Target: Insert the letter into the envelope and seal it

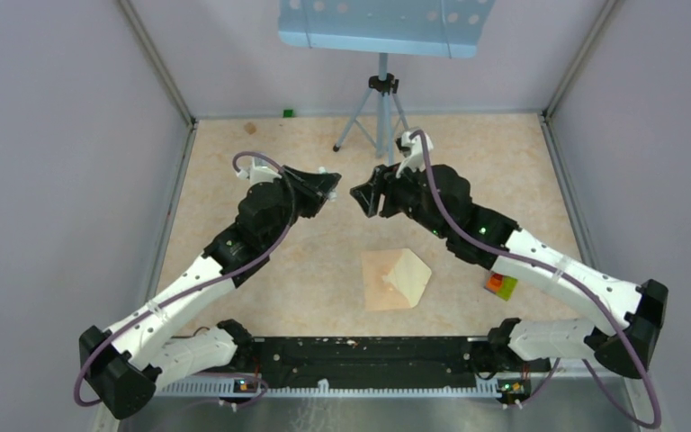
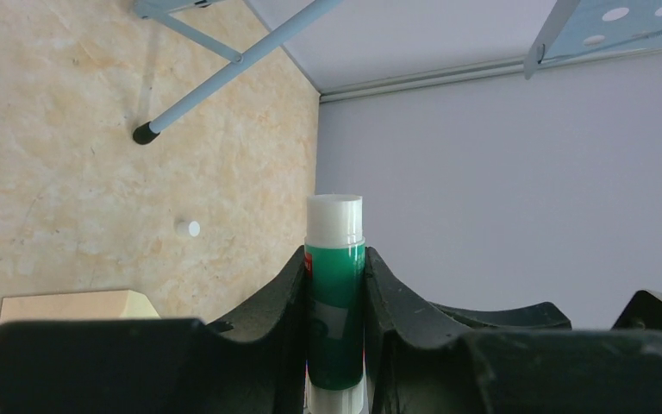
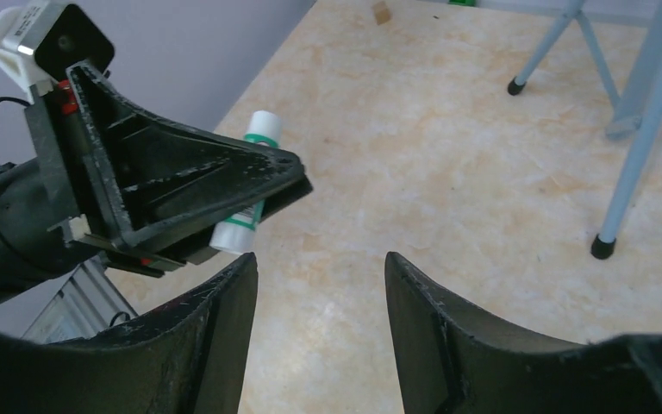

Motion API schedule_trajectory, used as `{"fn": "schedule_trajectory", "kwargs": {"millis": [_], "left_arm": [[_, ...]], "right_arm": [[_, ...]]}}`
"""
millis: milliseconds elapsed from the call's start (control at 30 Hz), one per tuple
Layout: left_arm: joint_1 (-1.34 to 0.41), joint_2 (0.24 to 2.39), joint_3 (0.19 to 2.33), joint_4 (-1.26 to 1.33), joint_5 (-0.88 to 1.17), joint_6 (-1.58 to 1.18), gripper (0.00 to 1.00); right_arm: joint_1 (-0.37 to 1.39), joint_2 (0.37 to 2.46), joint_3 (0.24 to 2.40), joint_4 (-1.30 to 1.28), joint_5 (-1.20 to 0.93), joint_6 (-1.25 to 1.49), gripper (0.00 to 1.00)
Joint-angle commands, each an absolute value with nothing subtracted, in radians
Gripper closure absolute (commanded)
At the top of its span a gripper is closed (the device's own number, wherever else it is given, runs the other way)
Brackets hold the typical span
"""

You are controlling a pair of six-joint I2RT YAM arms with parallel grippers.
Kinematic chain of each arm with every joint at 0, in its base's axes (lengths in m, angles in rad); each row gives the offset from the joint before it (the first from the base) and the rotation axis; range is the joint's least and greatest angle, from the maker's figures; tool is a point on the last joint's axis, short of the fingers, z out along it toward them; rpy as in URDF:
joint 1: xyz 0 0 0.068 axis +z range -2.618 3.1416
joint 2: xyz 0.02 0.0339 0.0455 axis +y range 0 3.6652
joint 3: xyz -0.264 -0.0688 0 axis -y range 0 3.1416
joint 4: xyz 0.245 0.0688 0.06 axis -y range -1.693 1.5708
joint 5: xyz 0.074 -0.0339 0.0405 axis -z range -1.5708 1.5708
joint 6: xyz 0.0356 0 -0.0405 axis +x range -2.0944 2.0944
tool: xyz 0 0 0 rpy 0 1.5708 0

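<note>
The tan envelope lies flat on the table in front of both arms, its pointed flap spread open toward the right. One edge of it shows at the lower left of the left wrist view. The letter is hidden; no separate pale sheet shows. My left gripper is raised above the table and shut on a green glue stick with white ends. My right gripper faces it tip to tip, open and holding nothing. The glue stick pokes out past the left gripper's fingers.
A blue tripod stand with a perforated tray stands at the back middle. A small coloured cube sits beside the right arm. A tiny white round piece lies on the table. Grey walls close off the left, right and back.
</note>
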State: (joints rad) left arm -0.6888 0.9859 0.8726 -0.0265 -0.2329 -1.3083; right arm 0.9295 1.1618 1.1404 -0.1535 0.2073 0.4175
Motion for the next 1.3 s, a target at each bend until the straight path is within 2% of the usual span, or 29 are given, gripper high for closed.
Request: {"fn": "schedule_trajectory", "kwargs": {"millis": [0,300,500,667,767,900,967,1267], "left_arm": [[-0.686,0.988,0.917,0.015,-0.238,-1.345,1.00],[-0.684,0.988,0.919,0.015,-0.234,-1.345,1.00],[-0.684,0.987,0.919,0.028,-0.220,-1.346,1.00],[-0.684,0.979,0.918,0.023,-0.210,-1.339,1.00],[-0.684,0.973,0.915,0.023,-0.203,-1.331,1.00],[-0.684,0.963,0.917,0.022,-0.192,-1.301,1.00],[-0.684,0.955,0.921,0.018,-0.192,-1.271,1.00],[-0.684,0.937,0.925,0.056,-0.142,-1.152,1.00]], "right_arm": [[0.993,1.234,1.242,-0.096,0.214,0.371,0.45],[1.068,1.312,1.305,-0.086,0.259,0.346,0.47],[1.072,1.347,1.315,-0.080,0.281,0.346,0.59],[1.072,1.348,1.311,-0.064,0.329,0.347,0.61],[1.072,1.352,1.310,-0.073,0.358,0.346,0.69],[1.070,1.332,1.286,-0.066,0.374,0.342,0.88],[1.061,1.319,1.273,-0.066,0.364,0.344,0.94],[0.934,1.200,1.114,0.046,0.148,0.448,1.00]]}}
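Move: The glue stick's lower white end, held out by the left hand, lies about 6 cm to the right hand's left, 1 cm back and 1 cm below it; from the left hand point it is roughly 2 cm back, 2 cm right and 2 cm down. From the right hand, the envelope with the letter is about 31 cm below, 1 cm ahead and 3 cm to its right, and a small white cap stands about 10 cm ahead, 16 cm to its right and 31 cm below. The right hand slides left about 6 cm with its fingers half open, slightly back and almost level, until they straddle the lower white end of the glue stick, then it halts and shuts them, pinching that end. Meanwhile the left hand keeps its grip on the stick and nearly its place, rising only about 1 cm at the end as the right hand, still gripping, eases about 1 cm back to the right. ##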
